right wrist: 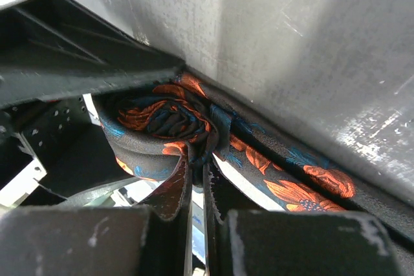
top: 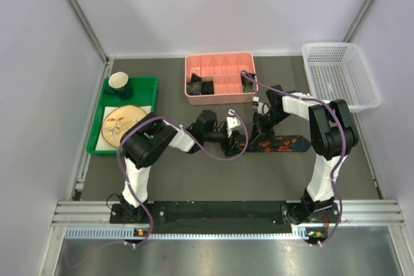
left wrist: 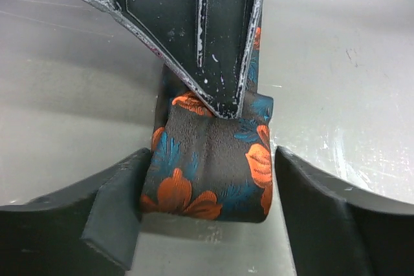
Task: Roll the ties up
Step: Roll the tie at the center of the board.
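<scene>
A black tie with orange flowers and blue leaves lies on the table, its flat tail stretching right. Its left end is wound into a roll. My right gripper is shut on the roll's inner fabric, and its chipped black fingers come down onto the roll in the left wrist view. My left gripper straddles the roll. Its left finger touches the roll's side, while the right finger stands a little off it. In the top view both grippers meet at mid-table.
A pink divided box at the back holds rolled ties. A white basket stands at the back right. At the left is a green tray with a plate and a cup. Purple cables loop over both arms.
</scene>
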Controlling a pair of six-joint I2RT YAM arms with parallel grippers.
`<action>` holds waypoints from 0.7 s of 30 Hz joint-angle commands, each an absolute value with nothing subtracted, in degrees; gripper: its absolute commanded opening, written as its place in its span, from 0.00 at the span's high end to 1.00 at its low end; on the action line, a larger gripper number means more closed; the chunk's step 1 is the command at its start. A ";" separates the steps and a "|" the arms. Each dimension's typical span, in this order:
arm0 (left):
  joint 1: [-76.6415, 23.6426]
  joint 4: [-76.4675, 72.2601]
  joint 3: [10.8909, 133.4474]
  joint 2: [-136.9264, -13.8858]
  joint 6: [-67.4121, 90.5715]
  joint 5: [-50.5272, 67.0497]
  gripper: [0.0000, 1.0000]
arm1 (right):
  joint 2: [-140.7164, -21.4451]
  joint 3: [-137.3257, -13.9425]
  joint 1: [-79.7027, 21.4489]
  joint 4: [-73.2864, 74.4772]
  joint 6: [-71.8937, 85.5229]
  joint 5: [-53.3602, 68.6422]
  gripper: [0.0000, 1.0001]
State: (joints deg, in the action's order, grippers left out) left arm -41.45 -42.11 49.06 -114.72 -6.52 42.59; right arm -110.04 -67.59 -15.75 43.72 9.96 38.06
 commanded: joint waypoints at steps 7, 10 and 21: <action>-44.20 -38.53 54.57 -115.49 -11.75 40.35 0.49 | -116.20 -64.78 -16.88 33.32 9.14 28.37 1.00; -45.17 -23.68 56.94 -112.25 -17.56 36.76 0.57 | -115.58 -63.90 -16.88 31.03 10.46 34.17 1.00; -46.67 24.50 71.00 -110.12 -36.73 23.56 0.78 | -111.19 -65.91 -13.19 37.26 9.32 47.19 0.68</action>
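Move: The rolled end of the tie is right at the left hand's fingertips, about 2 cm to its right, level fore and aft and about 1 cm lower, between its open fingers. From the right hand, which still pinches cloth at the roll's edge, the roll is some 3 cm to the left and 1 cm down. From the left hand, the middle of the flat tail lies about 18 cm to the right, and the pink box stands roughly 23 cm ahead and 5 cm to the left. The left hand edges about 1 cm right while its fingers go on closing until they grip the roll by its two ends, then tips its fingers down by some 25 degrees, turning the roll over towards the flat tail as it draws back left about 2.5 cm. The right hand first keeps its pinch at the roll's edge and follows about 1 cm to the left with a slight tilt, then opens its fingers part way and lets go of the cloth as the left hand finishes turning. ##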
